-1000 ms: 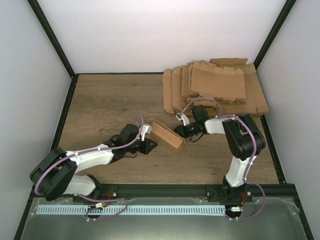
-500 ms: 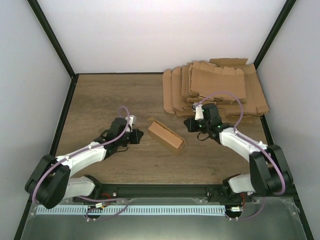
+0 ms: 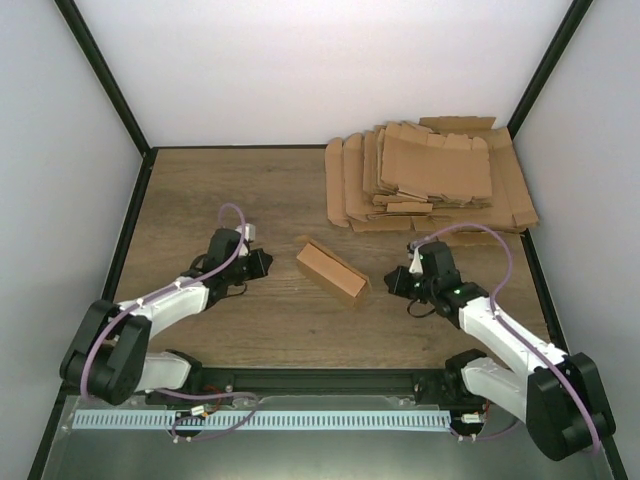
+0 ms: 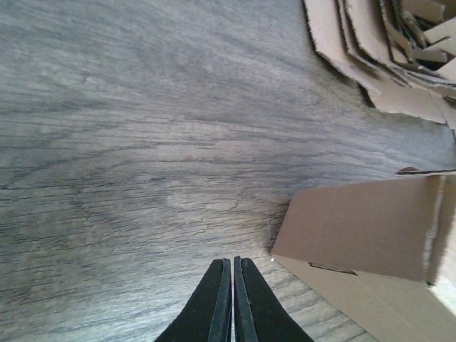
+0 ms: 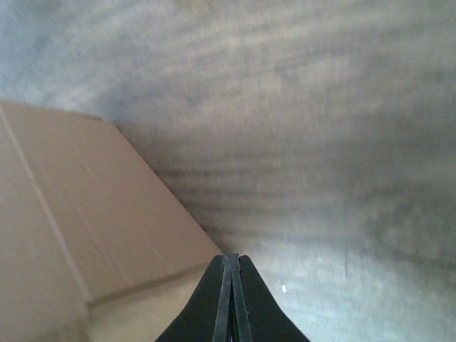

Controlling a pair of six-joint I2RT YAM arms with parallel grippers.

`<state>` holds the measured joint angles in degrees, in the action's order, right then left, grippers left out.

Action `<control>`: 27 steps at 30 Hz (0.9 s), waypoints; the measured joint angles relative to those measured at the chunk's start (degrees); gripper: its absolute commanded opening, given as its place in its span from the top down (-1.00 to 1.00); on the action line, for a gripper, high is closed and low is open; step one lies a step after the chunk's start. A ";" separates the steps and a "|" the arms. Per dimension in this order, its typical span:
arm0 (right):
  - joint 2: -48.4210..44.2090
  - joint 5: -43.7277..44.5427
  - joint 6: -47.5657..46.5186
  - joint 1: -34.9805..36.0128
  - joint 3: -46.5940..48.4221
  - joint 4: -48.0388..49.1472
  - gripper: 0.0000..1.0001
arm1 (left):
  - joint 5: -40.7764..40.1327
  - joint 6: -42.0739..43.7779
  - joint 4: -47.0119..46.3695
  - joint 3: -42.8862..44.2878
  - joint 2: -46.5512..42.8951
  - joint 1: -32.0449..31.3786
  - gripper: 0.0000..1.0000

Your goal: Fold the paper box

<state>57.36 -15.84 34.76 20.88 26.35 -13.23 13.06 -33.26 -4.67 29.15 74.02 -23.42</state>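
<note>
The paper box (image 3: 333, 272) lies as a small closed brown oblong on the wooden table, between the two arms and touched by neither. My left gripper (image 3: 264, 264) is shut and empty, a short way left of the box. In the left wrist view the box (image 4: 370, 235) fills the lower right, past the closed fingertips (image 4: 233, 262). To the right of the box my right gripper (image 3: 393, 280) is shut too, holding nothing. Its wrist view shows the box (image 5: 85, 228) at lower left, beside the closed tips (image 5: 231, 258).
A pile of flat brown cardboard blanks (image 3: 430, 175) lies at the back right of the table, also seen top right in the left wrist view (image 4: 385, 50). Black frame rails (image 3: 130, 230) border the table, with grey walls beyond.
Both arms have drawn back from the box, the left one to the left and the right one to the right and nearer. The right gripper has shut. The box lies where it was.
</note>
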 measured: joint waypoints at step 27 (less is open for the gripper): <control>25.24 -18.58 5.11 3.74 0.85 21.22 0.99 | 0.87 2.36 2.12 4.07 3.48 0.26 0.85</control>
<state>82.61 -34.41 39.88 24.62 27.20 7.99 13.93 -30.89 -2.55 33.21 77.49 -23.16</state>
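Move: The box stands slantwise between the hands; its middle is about 11 cm left of the right hand, roughly 1 cm ahead and some 6 cm below it. The cardboard stack lies around 22 cm ahead of the right hand, 10 cm to its right and 7 cm lower. From the left hand, the box's middle is about 13 cm to the right, 2 cm back and 5 cm down. Shut, the right hand dips 6 cm while drawing back, then pushes the box's near end left and forward. ##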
